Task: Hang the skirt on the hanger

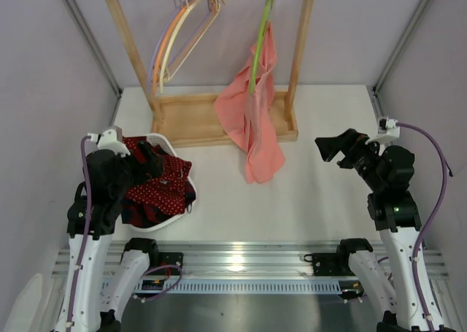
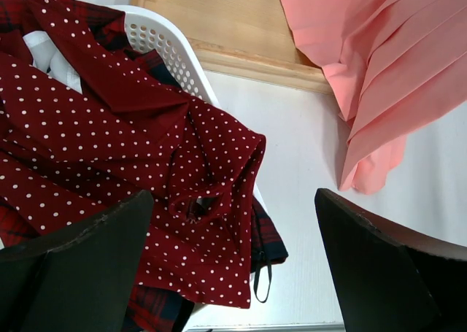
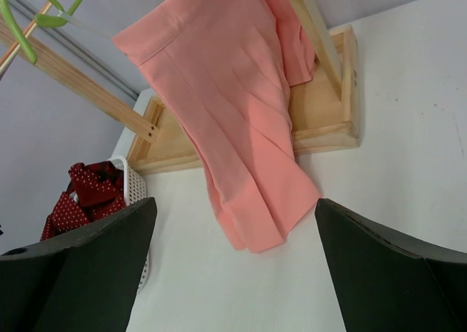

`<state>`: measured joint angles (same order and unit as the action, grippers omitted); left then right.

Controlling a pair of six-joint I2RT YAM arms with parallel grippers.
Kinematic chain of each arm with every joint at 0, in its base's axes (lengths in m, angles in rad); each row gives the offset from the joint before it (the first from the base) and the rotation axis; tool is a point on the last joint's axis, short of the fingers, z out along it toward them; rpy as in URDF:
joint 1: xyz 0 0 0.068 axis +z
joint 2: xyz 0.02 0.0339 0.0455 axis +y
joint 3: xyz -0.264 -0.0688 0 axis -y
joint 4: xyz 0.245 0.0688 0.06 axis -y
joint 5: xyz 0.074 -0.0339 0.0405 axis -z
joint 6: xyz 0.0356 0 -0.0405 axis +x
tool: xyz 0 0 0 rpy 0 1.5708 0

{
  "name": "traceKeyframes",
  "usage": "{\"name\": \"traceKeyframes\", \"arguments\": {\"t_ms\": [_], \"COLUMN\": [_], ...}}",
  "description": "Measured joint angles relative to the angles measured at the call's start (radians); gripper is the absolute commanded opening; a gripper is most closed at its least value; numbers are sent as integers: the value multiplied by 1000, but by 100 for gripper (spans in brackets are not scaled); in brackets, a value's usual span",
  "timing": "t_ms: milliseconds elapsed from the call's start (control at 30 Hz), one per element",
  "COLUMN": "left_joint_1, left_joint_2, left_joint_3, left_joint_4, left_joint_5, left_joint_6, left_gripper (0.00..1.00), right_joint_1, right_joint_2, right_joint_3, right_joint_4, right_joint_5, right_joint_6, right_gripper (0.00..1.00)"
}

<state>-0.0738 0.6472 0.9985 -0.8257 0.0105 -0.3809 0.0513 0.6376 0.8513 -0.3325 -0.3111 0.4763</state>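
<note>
The skirt, dark red with tiny white dots, lies crumpled on top of a white basket at the left of the table. The left wrist view shows the skirt close below, spilling over the basket rim. My left gripper hovers over it, open, with nothing between the fingers. The cream hanger hangs on the wooden rack's rail at the back left, beside orange and lilac ones. My right gripper stands open above the bare table at the right, holding nothing.
A red-black plaid garment lies under the skirt in the basket. A salmon-pink cloth hangs from a lime-green hanger on the wooden rack and reaches the table. A metal rail runs along the near edge.
</note>
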Motion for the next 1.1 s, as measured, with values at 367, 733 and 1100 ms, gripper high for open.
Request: {"name": "traceKeyframes", "arguments": {"t_ms": [367,733,1100], "left_joint_1": [0,0,0], "left_joint_2": [-40,-2,150], "left_joint_3": [0,146,486], "left_joint_4": [-1,-28,23], "left_joint_5": [-4,14,64], "left_joint_6": [23,73,164], "left_gripper": [99,100,96], "right_joint_1": [0,12,49], "right_joint_2": [-18,-13,8], "right_joint_3": [0,-10,-11], "right_joint_4": [-9,-5,5], "right_joint_5": [-38,-89,-135], "right_joint_6": [-18,-45,-70], "right_gripper": [99,99,99]}}
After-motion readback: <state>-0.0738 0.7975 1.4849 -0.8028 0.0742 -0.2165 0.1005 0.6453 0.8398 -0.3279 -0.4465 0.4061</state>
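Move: The pink skirt, draped below the green hanger, has its middle about 22 cm ahead of my left hand, 24 cm right and some 4 cm below; for my right hand it is roughly 20 ahead, 16 left and 10 below. From my left hand the green hanger sits about 27 ahead, 25 right and 12 above, the coloured hangers 26 ahead, 5 right and 14 above, and the basket of red clothes 8 ahead, 3 left and 20 below. I lift my left hand nearly straight up, about 17 cm, away from over the basket to around the height of the hangers, tipping its fingers up some 20 degrees so they point almost level, both fingers still wide open. My right hand, open and empty too, drifts about 3 cm left and a little back, turning some 10 degrees counter-clockwise to bring it slightly nearer the pink skirt. ##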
